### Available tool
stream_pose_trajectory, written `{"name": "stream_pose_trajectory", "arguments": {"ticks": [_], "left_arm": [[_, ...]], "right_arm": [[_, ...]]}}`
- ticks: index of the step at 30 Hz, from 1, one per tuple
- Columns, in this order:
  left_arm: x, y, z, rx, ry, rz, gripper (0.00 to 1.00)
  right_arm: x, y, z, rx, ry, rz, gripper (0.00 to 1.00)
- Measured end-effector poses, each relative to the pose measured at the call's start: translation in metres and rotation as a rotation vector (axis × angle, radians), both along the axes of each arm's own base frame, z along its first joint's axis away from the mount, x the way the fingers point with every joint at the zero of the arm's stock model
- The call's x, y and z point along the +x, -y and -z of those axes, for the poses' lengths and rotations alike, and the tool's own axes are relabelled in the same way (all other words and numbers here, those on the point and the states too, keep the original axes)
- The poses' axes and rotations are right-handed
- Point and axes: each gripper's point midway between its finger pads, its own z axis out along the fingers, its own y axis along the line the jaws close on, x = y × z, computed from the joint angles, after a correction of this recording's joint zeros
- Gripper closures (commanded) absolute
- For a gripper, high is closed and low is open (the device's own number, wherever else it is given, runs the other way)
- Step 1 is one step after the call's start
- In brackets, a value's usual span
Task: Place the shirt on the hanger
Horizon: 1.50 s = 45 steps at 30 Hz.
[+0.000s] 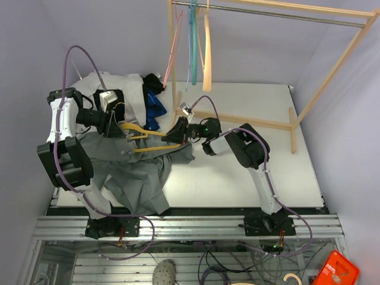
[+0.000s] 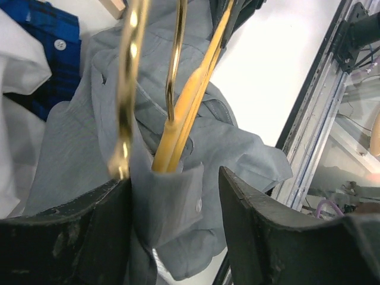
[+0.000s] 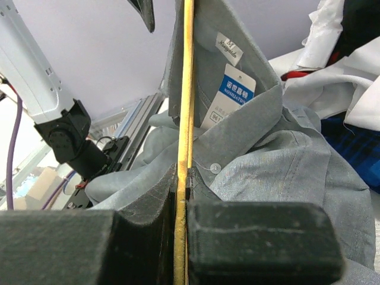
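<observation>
The grey shirt (image 1: 139,175) lies crumpled on the left of the table, spilling over the front edge. Above it is the yellow hanger (image 1: 142,135), held level. My right gripper (image 1: 177,135) is shut on the hanger's bar (image 3: 184,107), with the shirt collar and its blue label (image 3: 236,90) just beyond. My left gripper (image 1: 116,127) is at the hanger's other end, beside its metal hook (image 2: 127,89). The left gripper (image 2: 173,178) stands open around a shirt flap with a button (image 2: 178,205). The flap rests against the left finger (image 2: 65,237) and stands apart from the right one.
A white garment (image 2: 21,65) and a dark blue one (image 1: 155,107) lie at the back left. A wooden rack (image 1: 285,124) stands at the back right, with pink, teal and cream hangers (image 1: 193,41) on its rail. The metal frame (image 1: 196,225) runs along the near edge.
</observation>
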Motion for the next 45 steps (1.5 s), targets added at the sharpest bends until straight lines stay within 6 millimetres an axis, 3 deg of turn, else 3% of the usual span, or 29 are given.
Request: {"name": "stream_pose_trajectory", "arguments": {"ticks": [2, 5, 7, 14, 15, 16, 17, 18, 22, 25, 29, 33, 35, 38, 42, 45], "left_arm": [[0.0, 0.007, 0.003, -0.005, -0.01, 0.023, 0.42], [0.0, 0.012, 0.005, -0.01, -0.026, 0.033, 0.76], [0.001, 0.013, 0.004, -0.01, -0.028, 0.035, 0.89], [-0.001, 0.02, -0.003, -0.031, -0.032, 0.043, 0.93], [-0.001, 0.02, -0.004, -0.032, -0.032, 0.043, 0.93], [0.0, 0.021, -0.005, -0.033, -0.029, 0.045, 0.93], [0.0, 0.022, -0.007, -0.035, -0.026, 0.044, 0.93], [0.001, 0.023, -0.009, -0.036, -0.026, 0.043, 0.93], [0.014, 0.026, -0.035, -0.046, 0.05, 0.035, 0.93], [0.017, 0.035, -0.064, -0.08, 0.128, 0.04, 0.93], [0.002, 0.058, -0.111, -0.124, 0.276, 0.095, 0.93], [-0.02, 0.072, -0.135, -0.08, 0.4, 0.16, 0.93], [-0.027, 0.076, -0.136, -0.049, 0.429, 0.187, 0.93], [-0.038, 0.083, -0.132, -0.014, 0.45, 0.231, 0.93], [-0.048, 0.087, -0.136, 0.0, 0.482, 0.256, 0.93], [-0.053, 0.09, -0.142, -0.009, 0.498, 0.259, 0.93]], "right_arm": [[0.0, 0.0, -0.001, 0.0, 0.002, -0.002, 1.0], [-0.001, 0.001, -0.003, 0.001, 0.007, -0.005, 1.0], [-0.001, 0.001, -0.004, 0.002, 0.011, -0.008, 1.0], [0.003, 0.005, -0.006, 0.003, 0.002, 0.004, 1.0], [0.003, 0.005, -0.006, 0.002, 0.001, 0.003, 0.83], [0.003, 0.005, -0.006, 0.003, 0.0, 0.003, 0.51], [0.003, 0.005, -0.007, 0.005, 0.001, 0.003, 0.03], [0.003, 0.005, -0.009, 0.007, 0.0, 0.007, 0.0], [-0.005, 0.019, -0.036, 0.03, 0.07, 0.062, 0.0], [-0.015, 0.043, -0.087, 0.068, 0.173, 0.136, 0.0], [-0.026, 0.094, -0.16, 0.135, 0.32, 0.281, 0.0], [-0.056, 0.134, -0.194, 0.172, 0.403, 0.368, 0.0], [-0.075, 0.142, -0.198, 0.183, 0.395, 0.374, 0.0], [-0.098, 0.154, -0.184, 0.173, 0.323, 0.376, 0.0], [-0.125, 0.168, -0.143, 0.145, 0.175, 0.372, 0.0], [-0.144, 0.176, -0.108, 0.127, 0.041, 0.357, 0.14]]}}
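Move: The hanger's neck, with the shirt collar bunched over it, lies between the left hand's open fingers, about 2 cm to its right and just below. The hanger's bare right end is some 17 cm right and 3 cm back, in the right fingers; the blue cloth is 12 cm right, 10 cm ahead and 15 cm down. From the right hand the neck lies roughly 17 cm left, 3 cm ahead and 4 cm higher. The left fingers, already closing, ease 2 cm right and pinch the hanger near its neck together with the collar cloth. Only then does the right hand open wide, let go of the hanger's end and sweep up nearly 20 cm, then right, back and partly down, well clear. Meanwhile the left hand lifts about 14 cm, drifting right and then back, its wrist turning some 30 degrees. ##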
